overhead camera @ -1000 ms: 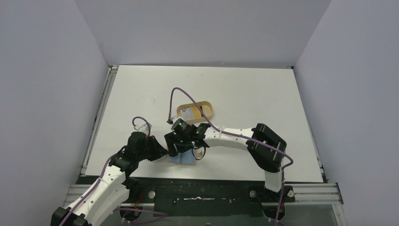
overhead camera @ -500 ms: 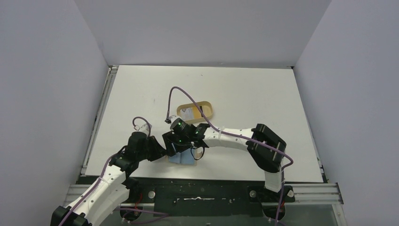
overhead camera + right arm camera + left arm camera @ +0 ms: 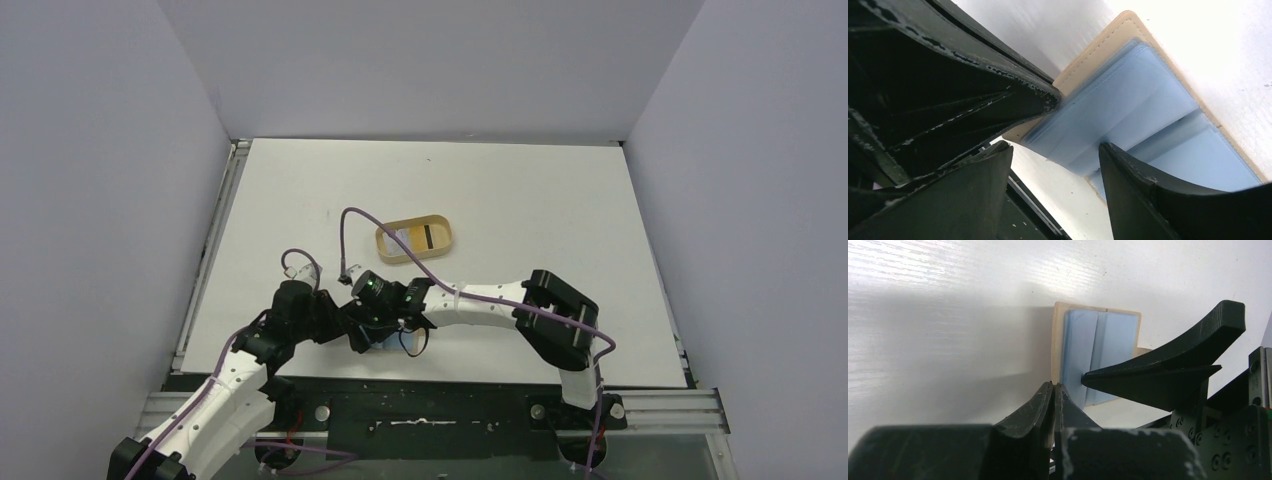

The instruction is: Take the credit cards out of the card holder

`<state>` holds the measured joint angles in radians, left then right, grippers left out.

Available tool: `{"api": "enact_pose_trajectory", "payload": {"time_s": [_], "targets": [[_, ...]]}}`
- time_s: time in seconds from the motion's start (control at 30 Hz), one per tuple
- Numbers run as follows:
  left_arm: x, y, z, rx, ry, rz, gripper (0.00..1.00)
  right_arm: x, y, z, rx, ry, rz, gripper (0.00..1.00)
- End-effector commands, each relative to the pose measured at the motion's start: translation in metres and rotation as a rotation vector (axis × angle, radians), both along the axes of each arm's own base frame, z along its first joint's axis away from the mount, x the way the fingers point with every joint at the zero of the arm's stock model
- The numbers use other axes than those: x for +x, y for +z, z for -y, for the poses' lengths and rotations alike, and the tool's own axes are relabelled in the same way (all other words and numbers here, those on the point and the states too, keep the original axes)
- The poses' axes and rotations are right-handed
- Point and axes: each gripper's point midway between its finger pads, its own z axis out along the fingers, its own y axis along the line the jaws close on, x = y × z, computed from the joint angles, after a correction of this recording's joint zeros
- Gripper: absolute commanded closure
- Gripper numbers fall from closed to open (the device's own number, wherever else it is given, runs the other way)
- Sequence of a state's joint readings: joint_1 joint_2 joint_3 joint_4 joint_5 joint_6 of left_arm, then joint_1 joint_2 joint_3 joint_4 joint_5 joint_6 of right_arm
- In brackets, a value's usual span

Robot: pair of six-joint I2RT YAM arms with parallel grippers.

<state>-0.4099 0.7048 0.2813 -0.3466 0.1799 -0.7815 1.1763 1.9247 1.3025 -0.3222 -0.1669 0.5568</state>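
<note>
The card holder point(image 3: 1057, 335) is a tan wallet lying open near the table's front edge, and its tan rim also shows in the right wrist view point(image 3: 1098, 47). Its pale blue inner pockets lie open and show in the right wrist view point(image 3: 1118, 110). My left gripper point(image 3: 1054, 386) is shut, its tips pinched on the holder's left edge. My right gripper point(image 3: 1053, 150) is open over the holder, with one fingertip point(image 3: 1113, 155) at the blue pockets. In the top view both grippers point(image 3: 347, 325) point(image 3: 375, 328) hide most of the holder.
An oval tan tray point(image 3: 440, 228) with a raised rim stands behind the grippers, with a pale card with a dark stripe point(image 3: 422, 237) inside. The table's front edge and black rail point(image 3: 430, 385) lie just beside the holder.
My right gripper has moved toward the near edge and left, down over the holder. The left arm has not moved.
</note>
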Motion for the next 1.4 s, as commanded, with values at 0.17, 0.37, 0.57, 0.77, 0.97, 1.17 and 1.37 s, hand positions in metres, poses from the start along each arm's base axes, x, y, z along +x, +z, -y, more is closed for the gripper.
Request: {"api": "enact_pose_trajectory", "payload": {"time_s": [0.17, 0.37, 0.57, 0.77, 0.97, 1.17, 1.37], "targets": [[0.008, 0.018, 0.006, -0.030, -0.010, 0.053, 1.00, 0.020, 0.003, 0.001, 0.028, -0.080, 0.094, 0.33], [0.007, 0.018, 0.006, -0.027, -0.012, 0.050, 1.00, 0.034, 0.009, 0.009, 0.077, -0.148, 0.105, 0.34], [0.007, 0.019, 0.005, -0.024, -0.013, 0.051, 1.00, 0.040, -0.001, 0.027, 0.020, -0.188, 0.094, 0.34], [0.006, 0.018, 0.005, -0.021, -0.014, 0.049, 1.00, 0.040, -0.005, 0.044, -0.001, -0.207, 0.083, 0.33], [0.004, 0.016, 0.005, -0.020, -0.016, 0.043, 1.00, 0.037, -0.008, 0.062, -0.002, -0.216, 0.066, 0.31], [0.003, 0.013, 0.004, -0.019, -0.015, 0.037, 1.00, 0.038, -0.006, 0.075, -0.002, -0.240, 0.062, 0.31], [0.002, 0.011, 0.004, -0.018, -0.015, 0.033, 1.00, 0.040, -0.007, 0.083, -0.036, -0.256, 0.069, 0.30]]}}
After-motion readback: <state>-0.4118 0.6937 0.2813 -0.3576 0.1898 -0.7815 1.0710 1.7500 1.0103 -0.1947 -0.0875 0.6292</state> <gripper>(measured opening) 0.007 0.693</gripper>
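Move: The right hand, fingers apart, is over the near part of the card holder's left blue sleeve page; that page's middle lies about 4 cm ahead, 2 cm right and 2 cm below. The holder's right blue page is some 3 cm ahead and 8 cm right, the tan tray about 21 cm ahead and 12 cm right. From the left hand, pinching the holder's left edge, the left page's middle is about 1 cm ahead and 3 cm right. With its far fingertip against the loose blue page, the right hand drags the page across the holder from left to right. It first sinks about 1.5 cm while easing forward and slightly right, then sweeps mainly right, some 6.5 cm rightward in all, turning about 10 degrees clockwise with fingers still spread. The left hand keeps its pinch on the left edge. ##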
